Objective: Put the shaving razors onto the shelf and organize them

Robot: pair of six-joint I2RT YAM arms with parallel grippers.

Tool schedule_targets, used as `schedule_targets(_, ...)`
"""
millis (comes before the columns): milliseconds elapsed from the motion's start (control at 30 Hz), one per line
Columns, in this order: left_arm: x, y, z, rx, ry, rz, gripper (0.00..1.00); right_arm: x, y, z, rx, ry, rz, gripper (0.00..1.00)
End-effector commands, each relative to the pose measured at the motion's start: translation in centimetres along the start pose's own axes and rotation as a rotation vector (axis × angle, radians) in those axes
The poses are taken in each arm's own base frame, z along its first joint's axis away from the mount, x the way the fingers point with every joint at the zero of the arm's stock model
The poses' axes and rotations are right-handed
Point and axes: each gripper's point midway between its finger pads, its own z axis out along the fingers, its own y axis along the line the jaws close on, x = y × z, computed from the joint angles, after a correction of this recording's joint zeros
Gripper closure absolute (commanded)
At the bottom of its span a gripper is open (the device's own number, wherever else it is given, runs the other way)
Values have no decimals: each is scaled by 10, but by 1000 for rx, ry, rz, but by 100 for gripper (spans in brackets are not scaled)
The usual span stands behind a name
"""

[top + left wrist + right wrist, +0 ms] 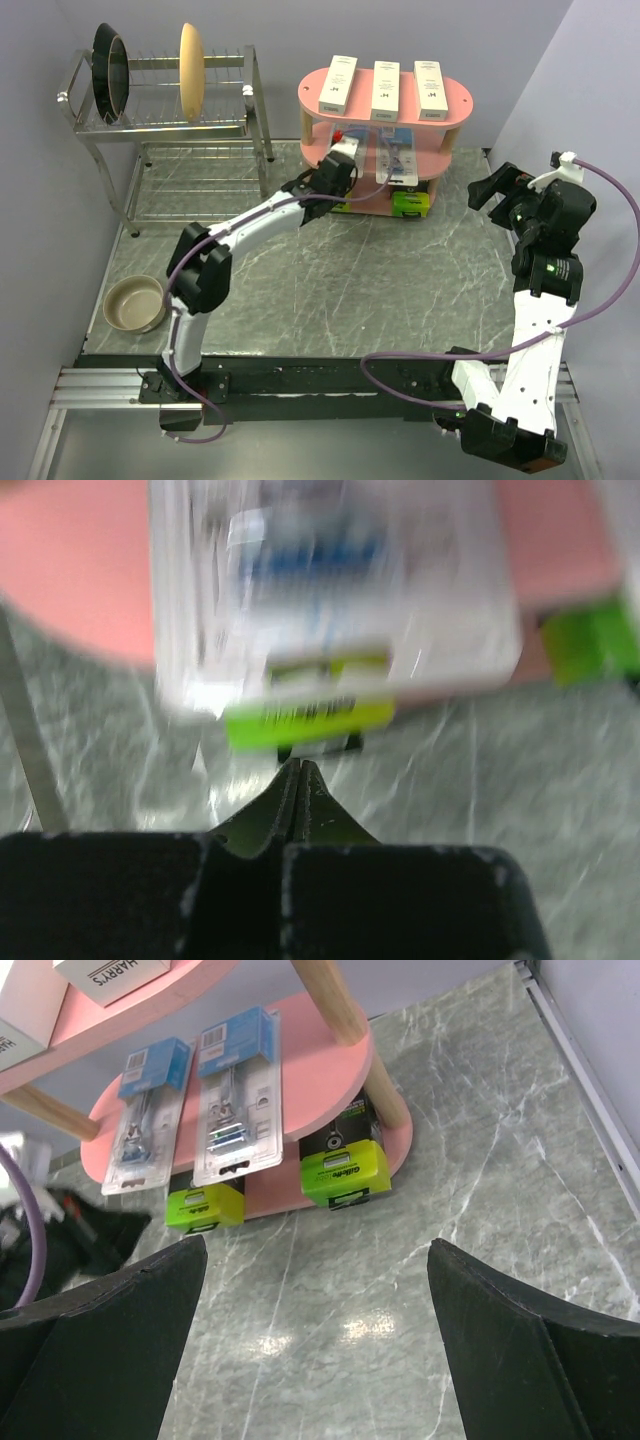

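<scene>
The pink shelf (462, 101) stands at the back centre. Three white boxes (386, 90) lie side by side on its top board. Two blister packs (238, 1095) with blue cards lie on the middle board (315, 1080). Two black-and-lime boxes (345, 1170) sit on the bottom board, one under each pack. My left gripper (338, 172) is shut and empty, its tips (298, 770) just in front of the left lime box (310, 715) and the left blister pack (330, 590). My right gripper (315, 1243) is open and empty, held above the table to the right of the shelf (495, 190).
A metal dish rack (170, 125) with dark pans and a tan plate stands at the back left. A tan bowl (135, 303) sits on the table at the near left. Walls close in on both sides.
</scene>
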Motion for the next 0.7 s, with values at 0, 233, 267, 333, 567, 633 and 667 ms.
schedule_targets(0,-4,8,-54,106,-17,5,99,-10,0,3,-6,-38,-37,2)
schedule_targets(233,11,9,-98,265,-107,65,99,26,-9,16,-55,54,-131,6)
schedule_targets(267,17,11,-100,261,-95,58,99,36,-8,19,-78,77,-155,9)
schedule_targets(333,32,18,-105,243,-51,31,99,62,-11,32,-118,121,-202,24)
schedule_targets(567,32,27,-123,234,-42,-35,99,127,39,68,-326,237,-301,86)
schedule_targets(633,29,32,-126,224,-57,-25,99,130,46,84,-323,242,-299,100)
schedule_targets(667,29,34,-127,211,-62,-21,99,128,47,91,-317,234,-288,100)
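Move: The left razor pack, on the middle shelf, has its middle about 10 cm straight ahead of the left hand, roughly level. The right razor pack lies some 10 cm to its right, and the left green box 2 cm nearer, 2 cm left and 11 cm lower. From the right hand, the left razor pack is about 26 cm ahead, 26 cm left and 17 cm below. Left hand, still shut, draws back-left 11 cm from the shelf; right sinks 15 cm, swings left, closing. ##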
